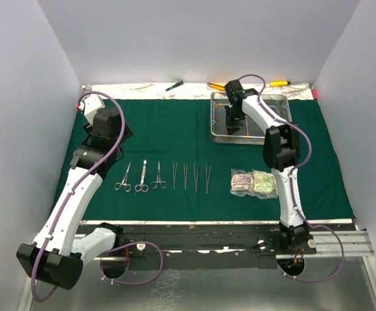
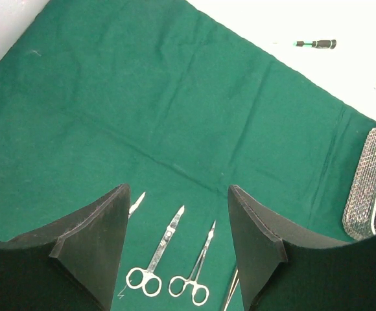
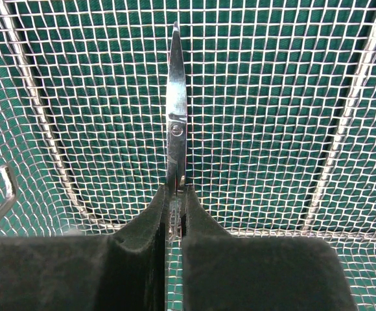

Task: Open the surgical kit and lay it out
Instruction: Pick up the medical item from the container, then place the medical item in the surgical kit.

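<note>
The dark green cloth (image 1: pixel 168 133) lies spread flat on the table. The wire-mesh tray (image 1: pixel 281 113) stands on it at the back right. My right gripper (image 1: pixel 232 126) is down inside the tray, shut on a steel scissor-like clamp (image 3: pixel 176 123) whose tip points away over the mesh (image 3: pixel 272 97). Three clamps (image 1: pixel 141 177) and several tweezers (image 1: pixel 190 176) lie in a row near the front. Two clear packets (image 1: pixel 253 182) lie to their right. My left gripper (image 2: pixel 175 223) is open and empty above the clamps (image 2: pixel 155 259), at the left of the cloth (image 2: pixel 142 97).
A green-handled screwdriver (image 1: pixel 174 85), an orange-handled tool (image 1: pixel 216 86) and a yellow-handled tool (image 1: pixel 279 83) lie on the white strip behind the cloth. A bent wire piece (image 3: pixel 3 194) shows at the left inside the tray. Grey walls close in the sides and back.
</note>
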`<state>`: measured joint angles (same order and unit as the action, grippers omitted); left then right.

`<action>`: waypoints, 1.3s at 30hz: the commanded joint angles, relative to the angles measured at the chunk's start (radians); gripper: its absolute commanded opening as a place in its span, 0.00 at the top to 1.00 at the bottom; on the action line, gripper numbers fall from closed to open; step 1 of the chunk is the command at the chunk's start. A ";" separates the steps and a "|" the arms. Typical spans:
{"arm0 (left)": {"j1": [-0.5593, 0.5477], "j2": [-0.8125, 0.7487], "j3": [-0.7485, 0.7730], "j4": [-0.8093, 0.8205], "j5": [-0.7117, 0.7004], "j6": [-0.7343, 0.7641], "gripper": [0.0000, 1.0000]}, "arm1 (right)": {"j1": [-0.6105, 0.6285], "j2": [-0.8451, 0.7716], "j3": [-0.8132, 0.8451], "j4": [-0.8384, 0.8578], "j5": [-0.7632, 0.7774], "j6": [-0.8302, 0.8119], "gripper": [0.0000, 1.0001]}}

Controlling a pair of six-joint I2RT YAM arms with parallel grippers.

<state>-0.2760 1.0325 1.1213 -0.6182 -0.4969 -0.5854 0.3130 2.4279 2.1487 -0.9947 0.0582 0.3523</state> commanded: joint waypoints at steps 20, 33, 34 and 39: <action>0.003 -0.006 0.030 0.024 -0.021 0.010 0.37 | -0.008 -0.463 -0.334 0.515 0.139 0.029 0.99; 0.003 -0.154 0.061 -0.017 0.014 0.007 0.37 | 0.295 -0.463 -0.293 0.664 -0.031 0.445 0.99; 0.003 -0.167 0.068 -0.028 0.017 0.006 0.37 | 0.330 -0.442 -0.277 0.667 -0.039 0.483 0.99; 0.004 -0.241 0.107 -0.096 0.024 0.009 0.37 | 0.484 -0.302 -0.162 0.641 -0.052 0.640 0.99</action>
<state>-0.2760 0.8501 1.1770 -0.6411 -0.4938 -0.5823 0.7105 2.0281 1.9114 -0.3695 0.0406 0.8162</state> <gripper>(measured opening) 0.635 0.053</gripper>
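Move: The scissors are already pinched in my right fingers, their middle about 3 cm ahead. The leftmost laid-out scissors lie some 45 cm left and 20 cm back from my right hand. The tray's middle is about 10 cm right and 5 cm ahead; the gauze packs are roughly 8 cm right and 23 cm back. From my left hand, the held scissors are about 18 cm ahead, 42 cm right and 25 cm below. Keeping my pinch on the scissors' handles, I lift them out of the tray, about 18 cm up and slightly forward, tipping my right fingers forward-up some 35 degrees. Then I swing left about 25 cm and draw back, still creeping up, rolling so the fingers point leftward, towards my left hand. Late on, my open left hand rises about 7 cm, backing off slightly and tilting up. ##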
